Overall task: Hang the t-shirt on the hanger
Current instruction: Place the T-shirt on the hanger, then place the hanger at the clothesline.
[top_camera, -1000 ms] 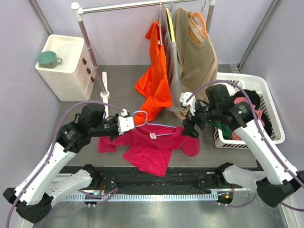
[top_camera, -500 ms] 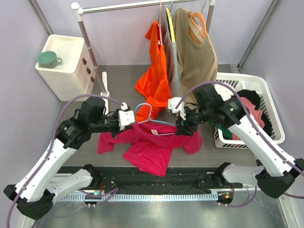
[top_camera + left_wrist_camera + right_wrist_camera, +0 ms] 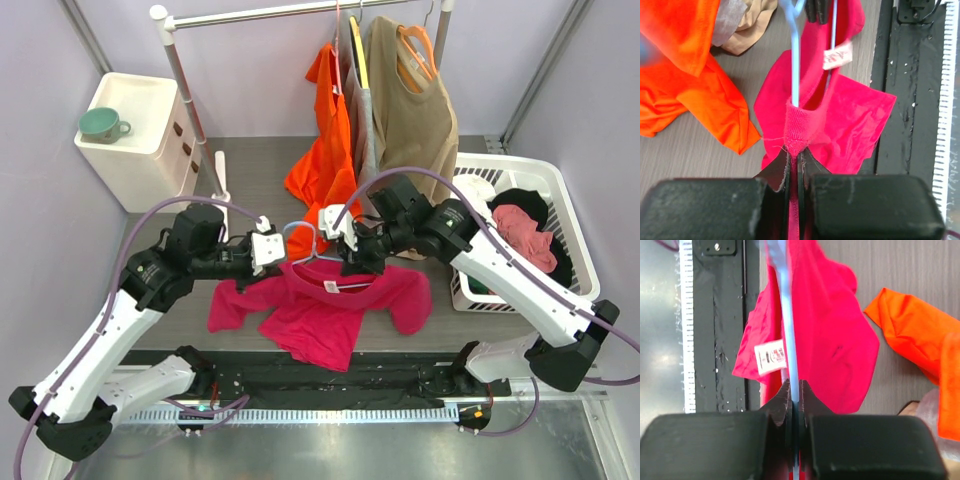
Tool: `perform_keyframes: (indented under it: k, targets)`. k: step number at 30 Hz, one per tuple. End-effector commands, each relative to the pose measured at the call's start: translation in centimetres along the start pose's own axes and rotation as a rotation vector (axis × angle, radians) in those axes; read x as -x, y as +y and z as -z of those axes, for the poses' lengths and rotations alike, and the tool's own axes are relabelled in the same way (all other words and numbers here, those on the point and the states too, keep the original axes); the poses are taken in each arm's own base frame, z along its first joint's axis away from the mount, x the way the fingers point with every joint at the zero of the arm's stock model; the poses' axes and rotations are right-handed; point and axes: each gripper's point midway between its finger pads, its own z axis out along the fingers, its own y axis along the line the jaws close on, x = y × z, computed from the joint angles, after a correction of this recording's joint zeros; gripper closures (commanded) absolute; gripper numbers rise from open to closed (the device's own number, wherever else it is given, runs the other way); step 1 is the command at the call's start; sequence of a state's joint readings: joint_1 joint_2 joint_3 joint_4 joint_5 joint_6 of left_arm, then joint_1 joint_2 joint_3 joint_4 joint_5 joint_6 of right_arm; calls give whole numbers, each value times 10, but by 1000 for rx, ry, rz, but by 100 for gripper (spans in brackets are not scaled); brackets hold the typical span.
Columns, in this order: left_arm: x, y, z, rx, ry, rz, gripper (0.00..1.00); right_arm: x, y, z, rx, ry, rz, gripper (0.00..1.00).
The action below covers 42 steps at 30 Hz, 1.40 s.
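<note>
The magenta t-shirt (image 3: pixel 320 322) hangs by its collar over the table's near side, its white neck label (image 3: pixel 836 55) showing. The light-blue wire hanger (image 3: pixel 305 238) sits partly inside the neck opening, hook pointing toward the rail. My left gripper (image 3: pixel 283 263) is shut on the ribbed collar (image 3: pixel 796 127), with the hanger wire (image 3: pixel 795 70) running into the collar just ahead of the jaws. From the right, my right gripper (image 3: pixel 350 265) is shut on the hanger's blue wire (image 3: pixel 789 325), over the t-shirt (image 3: pixel 835 335) and close to the label (image 3: pixel 771 356).
An orange t-shirt (image 3: pixel 325 170) and a tan top (image 3: pixel 415 120) hang from the rail (image 3: pixel 270 12) behind, the orange hem resting on the table. A white basket (image 3: pixel 565 215) of clothes stands right. A white drawer unit (image 3: pixel 135 140) with a green mug (image 3: pixel 102 124) stands left.
My right gripper has swung left from beside the basket to the hanger and shut on its wire. The t-shirt's right sleeve has shifted right. The left gripper kept its hold on the collar.
</note>
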State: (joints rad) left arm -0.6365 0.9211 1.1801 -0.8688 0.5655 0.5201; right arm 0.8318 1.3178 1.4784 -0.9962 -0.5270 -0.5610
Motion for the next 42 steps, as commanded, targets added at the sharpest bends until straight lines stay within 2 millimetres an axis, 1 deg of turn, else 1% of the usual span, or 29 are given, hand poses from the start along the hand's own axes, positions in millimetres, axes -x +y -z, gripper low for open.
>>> perform_keyframes:
  k: [1,3,4,5,7,8,9,11,13,14,16,17,19,20,23,25,27,28,29,30,31,32,33,34,35,36,37,39,42]
  targets:
    - [24,6,8,38,-69,-12,98,46,-8,15,-66,-132,24,99]
    - [4,7,10,68,5,21,91,46,-14,24,-120,-137,24,99]
    - [-4,4,13,69,28,26,88,46,-18,29,-142,-145,16,99]
    - [-20,-3,13,49,75,53,85,49,-17,38,-157,-166,20,99]
    - [-41,-1,19,68,117,75,83,46,-24,49,-183,-182,-16,99]
    - [-51,-4,26,73,134,90,82,46,-24,54,-186,-195,-20,99]
    - [-67,2,30,103,153,137,82,47,-21,59,-180,-208,-19,99]
    - [-80,6,40,127,166,137,82,43,-22,67,-184,-206,-38,99]
    - [-84,13,50,157,156,163,79,39,-19,70,-178,-202,-44,99]
    - [-83,13,53,160,154,164,71,38,-18,70,-178,-199,-45,99]
    - [-67,18,58,168,108,157,60,39,-18,70,-178,-205,-48,99]
    - [-58,20,59,173,80,164,50,40,-19,69,-179,-208,-66,99]
    - [-33,25,64,187,9,148,44,46,-25,69,-194,-223,-79,99]
    - [-23,31,66,208,-23,144,38,49,-28,69,-209,-235,-123,99]
    - [1,50,76,291,-80,131,30,68,-56,78,-341,-297,-231,99]
    - [17,63,82,353,-129,174,27,83,-87,91,-479,-328,-280,99]
    - [26,71,87,402,-165,242,22,92,-106,98,-557,-340,-329,99]
    - [31,75,90,429,-187,257,19,110,-112,114,-597,-384,-318,99]
    - [37,83,96,473,-208,253,13,111,-129,111,-643,-369,-337,99]
    - [40,84,97,480,-223,279,10,118,-137,114,-668,-387,-350,99]
    - [42,86,99,497,-231,287,2,136,-144,130,-706,-433,-339,99]
    - [44,91,102,524,-241,287,1,137,-161,122,-739,-414,-357,99]
    - [46,93,104,535,-249,295,0,141,-170,124,-765,-415,-369,99]
    - [49,94,104,539,-260,307,0,162,-173,141,-789,-480,-361,99]
    - [49,94,105,544,-265,316,0,167,-181,147,-840,-490,-374,99]
    - [48,96,106,558,-265,326,0,159,-204,134,-897,-444,-409,99]
    - [49,97,106,562,-271,334,0,177,-207,153,-937,-510,-405,99]
    - [48,96,106,565,-277,343,0,179,-227,145,-989,-513,-428,99]
    - [50,93,107,563,-295,345,0,197,-241,150,-1034,-582,-391,99]
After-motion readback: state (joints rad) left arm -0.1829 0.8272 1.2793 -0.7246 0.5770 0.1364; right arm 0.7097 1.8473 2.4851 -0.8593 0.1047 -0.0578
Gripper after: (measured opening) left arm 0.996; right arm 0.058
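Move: The right gripper already holds the blue hanger beside its hook. The free stretch of rail for the hook lies about 32 cm ahead, 7 cm left and some 32 cm above it. The orange shirt hangs roughly 24 cm ahead, 5 left and 5 higher, the grey garment about 25 ahead, 4 right and 8 higher. From the left gripper, still pinching the pink t-shirt, that rail spot is some 31 cm ahead, 7 right and 31 up. Open the left gripper fully to let go of the t-shirt, drawing it about 8 cm left with a slight dip, then up and somewhat forward, turning counter-clockwise. Keep the right fingers shut on the hanger: ease it up a few centimetres, then sweep it forward and up towards the rail, some 20 cm each way overall, turning about 50 degrees clockwise and tipping the fingers up. ##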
